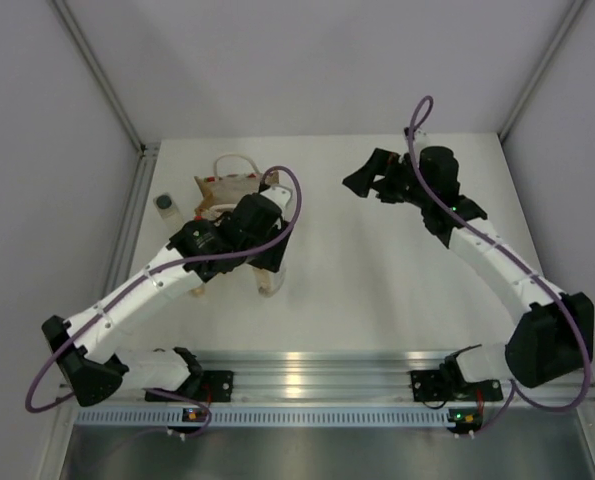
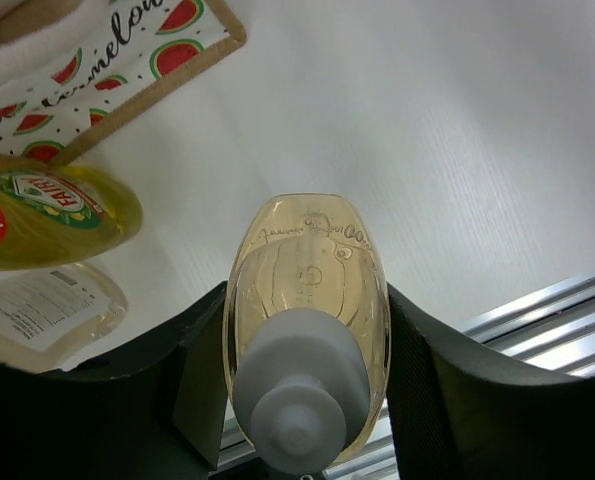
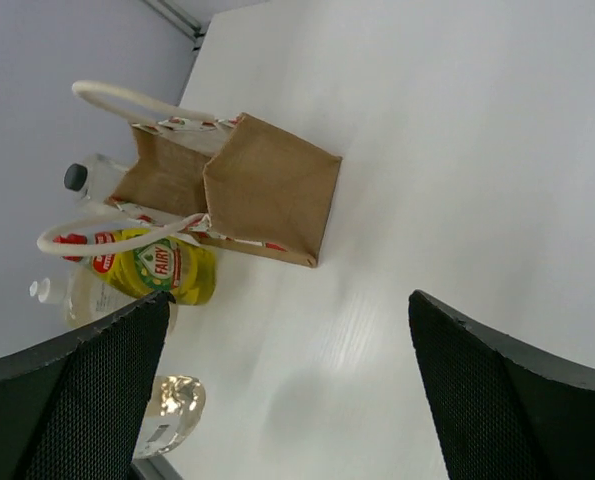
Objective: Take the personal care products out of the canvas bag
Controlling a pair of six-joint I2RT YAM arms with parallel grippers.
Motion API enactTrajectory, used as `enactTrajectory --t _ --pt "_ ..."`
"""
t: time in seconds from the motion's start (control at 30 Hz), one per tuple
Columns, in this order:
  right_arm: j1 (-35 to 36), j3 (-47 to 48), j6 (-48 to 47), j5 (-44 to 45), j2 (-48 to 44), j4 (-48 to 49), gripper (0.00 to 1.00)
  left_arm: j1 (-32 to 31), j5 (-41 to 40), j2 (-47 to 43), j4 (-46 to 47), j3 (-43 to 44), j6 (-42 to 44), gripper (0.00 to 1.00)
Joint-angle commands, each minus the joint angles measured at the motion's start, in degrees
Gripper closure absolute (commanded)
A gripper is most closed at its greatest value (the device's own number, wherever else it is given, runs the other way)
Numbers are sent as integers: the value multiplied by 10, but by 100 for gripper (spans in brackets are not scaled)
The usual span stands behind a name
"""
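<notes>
My left gripper [image 2: 307, 305] is shut on a clear bottle of amber liquid [image 2: 307, 270] with a grey cap, one finger on each side of it. From above, this bottle [image 1: 269, 281] is held above the table in front of the canvas bag [image 1: 229, 186]. Beside it stand a yellow-green bottle [image 2: 47, 215] and a clear labelled bottle [image 2: 47, 310]. A dark-capped bottle [image 1: 164, 205] stands left of the bag. The right gripper [image 1: 359, 183] hovers open and empty to the right of the bag [image 3: 257, 190]. The bag's inside is hidden.
White walls with metal posts [image 1: 97, 70] enclose the table at the left, back and right. An aluminium rail [image 1: 317, 375] runs along the near edge. White tabletop [image 1: 377, 270] stretches between the two arms.
</notes>
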Motion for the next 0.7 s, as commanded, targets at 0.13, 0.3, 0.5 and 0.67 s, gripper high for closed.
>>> enactTrajectory --t 0.13,0.3,0.5,0.67 --pt "-3 -2 -146 81 -129 -129 1 -7 -63 -93 159 -124 -30 100" --pt "-5 -11 -174 113 -167 -161 1 -7 -105 -112 188 -200 -47 100" --pt "-7 -40 -175 140 -201 -166 1 -7 -108 -116 203 -252 -85 100" --pt "-7 -48 -172 130 -199 -165 1 -8 -119 -116 217 -285 -116 100"
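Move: The clear patch of table meant for the held bottle lies some 24 cm below the left hand, about 5 cm to its left and 2 cm back. The golden bottle stands about 10 cm ahead and 25 cm left, the yellow Fairy bottle roughly 18 cm ahead and 20 cm left, and the canvas bag some 27 cm ahead and 11 cm left. From the right hand, that patch is about 36 cm left, 17 cm back and 26 cm below. Downward, about 11 cm and easing off, the left hand lowers the bottle it still grips towards the open table in front of the bag, drifting some 5 cm left and turning slightly counter-clockwise. The empty right hand, fingers wide, draws right and back away from the bag, rising about 5 cm before sinking part of the way again as its wrist rolls. ##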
